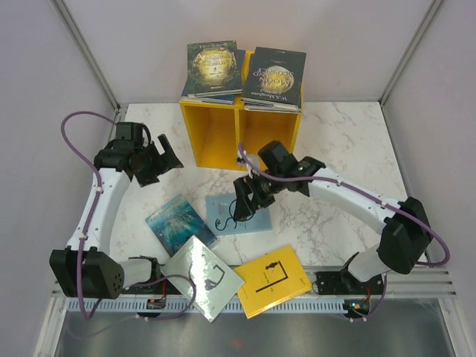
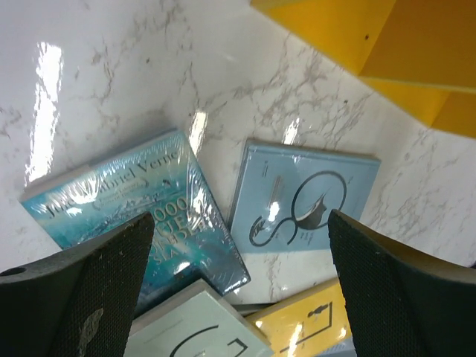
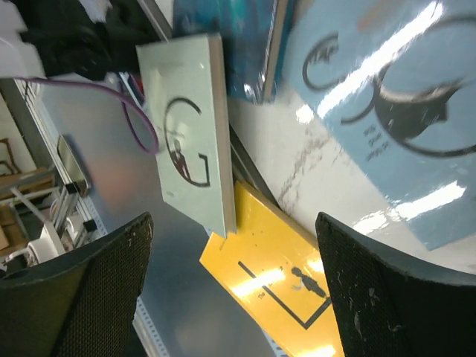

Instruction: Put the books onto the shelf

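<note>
The yellow shelf (image 1: 223,134) stands at the back of the table, with a dark green-gold book (image 1: 214,67) and a black book with gold lettering (image 1: 274,76) lying on its top over other books. Flat on the table lie a teal book (image 1: 178,222), a light blue book (image 1: 239,216), a pale grey book (image 1: 202,277) and a yellow book (image 1: 274,280). My left gripper (image 1: 160,160) hangs open left of the shelf, above the teal book (image 2: 141,216). My right gripper (image 1: 249,197) is open over the light blue book (image 3: 387,111). Neither holds anything.
The pale grey book (image 3: 190,126) and yellow book (image 3: 290,290) overhang the table's near edge onto the metal rail (image 1: 416,286). Grey walls enclose the table on the left, back and right. Purple cables loop along both arms.
</note>
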### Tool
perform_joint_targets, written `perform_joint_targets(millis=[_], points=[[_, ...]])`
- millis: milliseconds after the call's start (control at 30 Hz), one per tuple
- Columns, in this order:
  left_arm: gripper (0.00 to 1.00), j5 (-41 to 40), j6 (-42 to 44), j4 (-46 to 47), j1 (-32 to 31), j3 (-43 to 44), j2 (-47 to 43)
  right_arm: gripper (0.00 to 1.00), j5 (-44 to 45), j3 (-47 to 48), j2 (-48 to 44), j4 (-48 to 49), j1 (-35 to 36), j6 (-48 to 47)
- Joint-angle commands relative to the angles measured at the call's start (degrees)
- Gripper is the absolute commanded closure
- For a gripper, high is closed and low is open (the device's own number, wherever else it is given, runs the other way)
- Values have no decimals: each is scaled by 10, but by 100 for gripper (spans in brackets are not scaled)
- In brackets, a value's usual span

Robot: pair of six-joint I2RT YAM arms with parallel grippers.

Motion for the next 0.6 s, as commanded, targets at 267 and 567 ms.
perform_joint_targets(millis=[267, 567], points=[[0, 94, -63, 19, 2, -125, -115, 5, -81, -218, 15, 283, 79, 116], [1, 114, -83, -3, 2, -178, -211, 5, -56, -280, 92, 527, 162, 230]])
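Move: The white book at the near table edge lies about 16 cm back and 10 cm left of the right hand, some 17 cm below it. At the same depth below, the yellow book is about 16 cm back and 10 cm right, the blue cat book about 4 cm ahead, almost underneath, and the Verne book some 17 cm left and level. From the left hand, the white book is roughly 27 cm back, 9 cm right and 18 cm below. The right hand, empty and wide open with its fingers pointing left and down, drops about 10 cm while drawing back about as far off the cat book towards the white book's right-hand side, quick at first, then slowing and sliding some 4 cm left as the wrist rolls about 15 degrees. The left hand, also open and empty, comes back about 8 cm with a small drift right and a slight sink early on, towards the Verne and white books, its fingertips swinging about 10 degrees to the right. ##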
